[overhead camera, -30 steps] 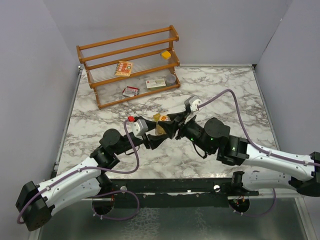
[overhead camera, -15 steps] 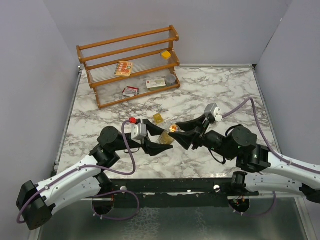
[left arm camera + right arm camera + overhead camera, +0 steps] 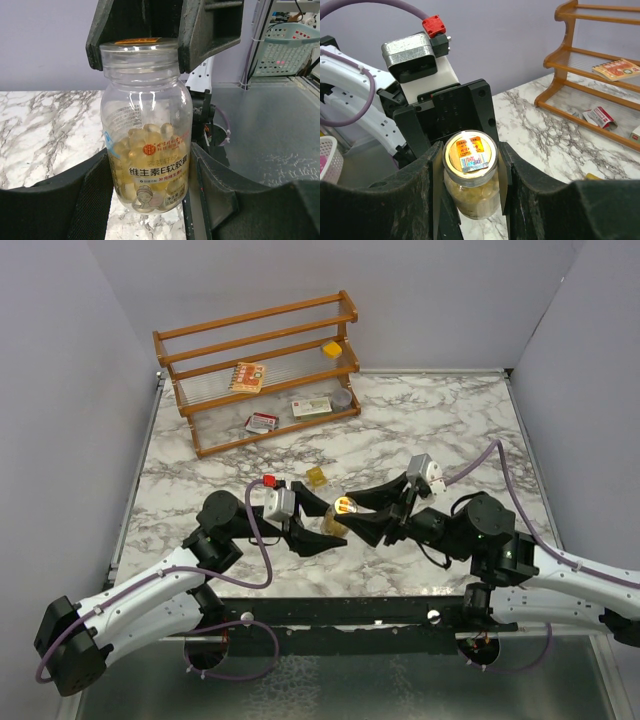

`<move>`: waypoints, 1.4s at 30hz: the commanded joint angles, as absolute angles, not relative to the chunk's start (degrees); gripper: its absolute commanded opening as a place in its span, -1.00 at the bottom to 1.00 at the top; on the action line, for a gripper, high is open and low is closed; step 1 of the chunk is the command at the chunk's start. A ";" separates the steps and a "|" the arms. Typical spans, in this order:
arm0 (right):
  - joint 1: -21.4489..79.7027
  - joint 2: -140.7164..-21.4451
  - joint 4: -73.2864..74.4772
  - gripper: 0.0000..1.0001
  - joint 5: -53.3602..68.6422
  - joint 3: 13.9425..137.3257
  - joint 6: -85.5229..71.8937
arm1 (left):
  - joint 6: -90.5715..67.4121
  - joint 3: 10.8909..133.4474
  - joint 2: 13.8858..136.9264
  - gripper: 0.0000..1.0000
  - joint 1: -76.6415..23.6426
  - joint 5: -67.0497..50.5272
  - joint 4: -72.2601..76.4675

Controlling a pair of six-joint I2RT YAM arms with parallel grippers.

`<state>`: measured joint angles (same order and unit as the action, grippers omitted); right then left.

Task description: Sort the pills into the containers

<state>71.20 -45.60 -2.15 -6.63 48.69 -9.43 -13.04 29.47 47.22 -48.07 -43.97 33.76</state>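
A round clear jar [image 3: 341,512] with an orange-labelled lid, partly full of yellow pills [image 3: 145,150], hangs high above the marble at centre front. My left gripper [image 3: 330,525] is shut on the jar's [image 3: 146,115] lower body. From the right, my right gripper [image 3: 356,517] is shut on its lid, the pads [image 3: 436,170] pressed to both sides of the lid [image 3: 469,151]. A small squarish yellow box [image 3: 316,476] sits on the table just behind the left gripper [image 3: 149,167]. The right gripper [image 3: 470,150] faces the left wrist.
A wooden rack [image 3: 258,370] stands at the back left. It holds card packets [image 3: 247,376], a white packet [image 3: 311,407], a round grey tin [image 3: 342,397] and a yellow block [image 3: 332,349]. A red-and-white packet [image 3: 262,422] lies on its lowest shelf.
The right arm has drawn back to the right and its wrist has swung round. The jar has shifted right and toward the front, its lid now facing the right gripper.
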 commanded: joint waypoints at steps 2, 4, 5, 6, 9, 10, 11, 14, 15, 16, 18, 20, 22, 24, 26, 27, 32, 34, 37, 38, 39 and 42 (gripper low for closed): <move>70.66 -46.63 -3.40 -0.98 -4.38 50.23 -5.30 | -12.17 30.38 45.33 -1.00 -49.42 -54.01 38.67; 70.66 -45.76 -3.09 -0.97 -3.42 50.23 -4.49 | -11.91 30.27 44.98 -1.00 -49.51 -55.86 38.76; 70.66 -45.25 -2.96 -0.96 -2.98 50.22 -4.14 | -11.87 30.38 44.92 -1.00 -49.55 -56.79 38.88; 70.66 -44.64 -2.79 -0.93 -2.54 50.23 -3.82 | -11.79 30.60 44.92 -1.00 -49.71 -57.92 38.98; 70.66 -43.59 -1.40 -0.91 -0.62 50.74 -2.92 | -11.70 31.29 45.04 -1.00 -50.13 -60.08 39.20; 70.66 -43.36 -0.77 -0.91 0.19 51.12 -2.64 | -11.65 31.40 45.01 -1.00 -50.24 -60.91 39.36; 70.68 -43.26 -0.18 -0.91 1.10 51.51 -2.33 | -11.61 31.52 44.93 -1.00 -50.51 -61.65 39.52; 70.66 -43.04 0.90 -0.91 3.46 51.93 -1.49 | -11.60 31.80 44.68 -1.00 -50.98 -62.98 39.74; 70.66 -43.06 1.15 -0.91 3.96 51.95 -1.23 | -11.60 31.94 44.63 -1.00 -51.21 -63.54 39.82; 70.69 -43.19 1.38 -0.91 4.36 51.96 -0.97 | -11.67 32.11 44.71 -1.00 -51.47 -64.20 39.87; 70.66 -43.66 1.80 -0.91 5.28 52.16 -0.31 | -11.69 32.53 44.96 -1.00 -52.14 -65.75 39.82; 70.66 -44.29 2.19 -0.91 6.50 52.45 0.30 | -11.69 32.75 45.44 -1.00 -52.90 -67.04 39.84; 70.66 -44.91 2.56 -0.92 7.62 52.86 1.08 | -11.61 32.80 45.93 -1.00 -53.63 -68.22 39.81; 70.66 -45.36 3.08 -0.92 8.63 53.37 1.88 | -11.68 32.82 46.21 -1.00 -54.06 -69.22 39.88; 70.66 -45.44 3.60 -0.92 9.23 53.77 2.73 | -11.56 32.69 46.11 -1.00 -54.37 -70.00 39.83; 70.68 -45.37 3.83 -0.92 9.47 53.91 3.11 | -11.45 32.66 45.95 -1.00 -54.52 -70.65 39.84; 70.66 -44.68 4.48 -0.91 10.58 53.90 4.04 | -11.12 32.53 45.41 -1.00 -55.27 -71.34 39.82; 70.66 -44.35 4.28 -0.80 10.29 53.67 3.84 | -11.01 32.39 45.56 -1.00 -55.28 -70.37 39.94; 70.66 -43.87 3.67 -0.45 9.54 53.08 3.48 | -10.82 32.12 46.28 -1.00 -55.29 -69.05 39.92; 70.66 -43.72 3.36 -0.25 9.50 52.83 3.51 | -10.75 32.13 46.62 -1.00 -55.28 -68.89 39.92; 70.69 -43.69 3.21 -0.13 9.72 52.75 3.52 | -10.79 32.15 46.97 -1.00 -55.28 -68.64 39.90; 70.66 -44.03 3.67 0.52 10.15 53.09 3.19 | -10.68 32.15 47.98 -1.00 -55.32 -67.45 39.92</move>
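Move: Between the right fingertips is the jar's lid, level with that hand; the jar's middle sits roughly 4 cm below them. The left hand, already holding the jar low on its body, has the jar's middle about 2 cm above its grip and the lid some 7 cm above. A small yellow container stands on the table about 27 cm ahead and 5 cm left of the left hand, some 36 cm below it. Drawing back together towards the bases by about 7 cm, at nearly constant height, the two hands counter-twist: the left keeps its hold on the jar's body and turns some 20 degrees clockwise, while the right, on the lid, turns about 23 degrees counter-clockwise and tips up slightly. Right at the end the right fingers open and let go of the lid. ##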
